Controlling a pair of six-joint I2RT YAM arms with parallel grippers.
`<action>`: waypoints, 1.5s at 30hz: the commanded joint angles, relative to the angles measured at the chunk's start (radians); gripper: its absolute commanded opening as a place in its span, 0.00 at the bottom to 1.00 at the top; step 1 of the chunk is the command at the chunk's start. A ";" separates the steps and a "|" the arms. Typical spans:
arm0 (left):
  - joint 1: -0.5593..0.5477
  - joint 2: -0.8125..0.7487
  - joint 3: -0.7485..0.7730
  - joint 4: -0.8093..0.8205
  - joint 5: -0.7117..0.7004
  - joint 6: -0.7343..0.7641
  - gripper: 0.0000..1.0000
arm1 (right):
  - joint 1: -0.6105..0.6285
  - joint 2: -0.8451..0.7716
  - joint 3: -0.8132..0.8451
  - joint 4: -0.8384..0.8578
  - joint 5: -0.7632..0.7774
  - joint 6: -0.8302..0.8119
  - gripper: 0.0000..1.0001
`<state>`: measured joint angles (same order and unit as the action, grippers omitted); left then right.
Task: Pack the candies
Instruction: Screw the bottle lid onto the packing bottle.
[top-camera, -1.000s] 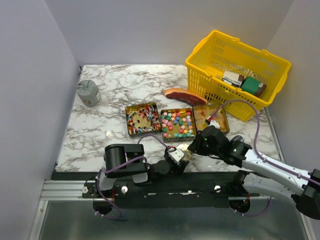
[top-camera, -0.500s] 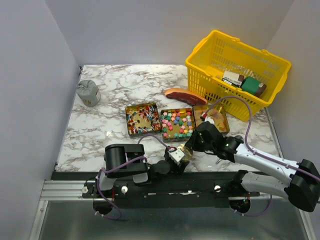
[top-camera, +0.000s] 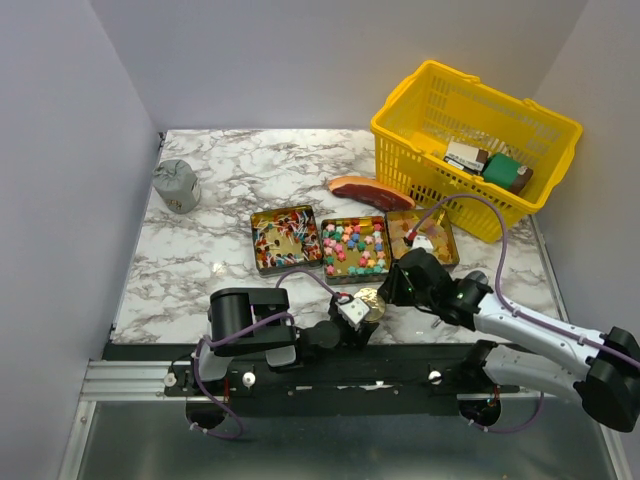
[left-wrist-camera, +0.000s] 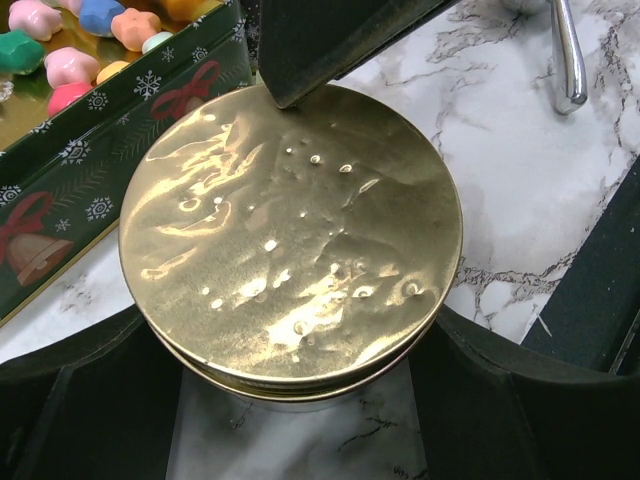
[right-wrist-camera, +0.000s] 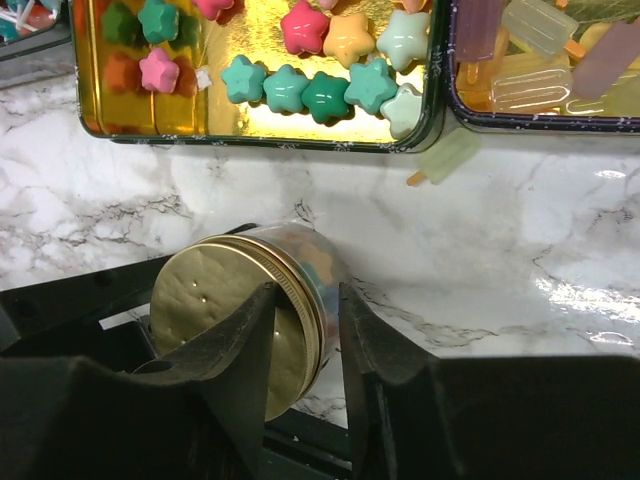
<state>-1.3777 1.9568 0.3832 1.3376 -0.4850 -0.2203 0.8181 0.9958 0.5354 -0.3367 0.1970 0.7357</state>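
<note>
Three open tins hold the candies: red, blue and white wrapped pieces (top-camera: 285, 238), pastel stars (top-camera: 354, 248) (right-wrist-camera: 320, 85), and translucent yellow-orange pieces (top-camera: 420, 235) (right-wrist-camera: 540, 60). One pale piece (right-wrist-camera: 445, 160) lies loose on the marble below the tins. A glass jar with a gold lid (top-camera: 367, 303) (left-wrist-camera: 290, 235) stands upright near the table's front edge. My left gripper (top-camera: 358, 310) (left-wrist-camera: 295, 340) is shut on the jar's body. My right gripper (top-camera: 392, 292) (right-wrist-camera: 307, 295) stands partly open, one finger across the lid face (right-wrist-camera: 200, 310) and the other beside the glass.
A yellow mesh basket (top-camera: 470, 130) with boxed packets stands at the back right. A reddish-brown steak-shaped slab (top-camera: 357, 188) lies behind the tins. A grey pouch (top-camera: 177, 185) sits at the far left.
My right gripper edged left towards the jar lid, then back a little, and its jaws narrowed and widened again. The left gripper and jar stayed put.
</note>
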 joint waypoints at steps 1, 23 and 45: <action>-0.015 0.045 0.000 -0.107 0.045 -0.048 0.50 | -0.002 0.035 -0.020 -0.044 -0.014 -0.053 0.33; 0.026 0.054 0.069 -0.271 0.022 -0.096 0.50 | -0.004 -0.108 -0.324 0.047 -0.389 0.077 0.01; 0.108 0.074 0.103 -0.365 0.071 -0.120 0.51 | -0.002 -0.387 -0.384 -0.149 -0.401 0.172 0.01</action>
<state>-1.3430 1.9491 0.4667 1.2049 -0.4107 -0.2237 0.7555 0.5964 0.2066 -0.1219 0.1146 0.8463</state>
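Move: The bottle lid's middle lies some 3 cm left of the right hand and 2 cm back, about 1 cm lower; the half-open fingertips are at its far right edge. The star-candy tin is about 9 cm ahead of this hand and 5 cm left, the popsicle tin 11 cm ahead and 9 cm right, both about 7 cm lower. From the left hand, already gripping the bottle, the lid is about 3 cm above, 1 cm ahead and 1 cm right. Left first by about 1.5 cm, the right hand shuts its fingers at the lid's far right rim, then swings back to the right about 2.5 cm and slightly back, its left side rolling up nearly 20 degrees, closed tips against the rim. The left hand keeps its grip on the bottle and, late on, shifts it about 2 cm right. ##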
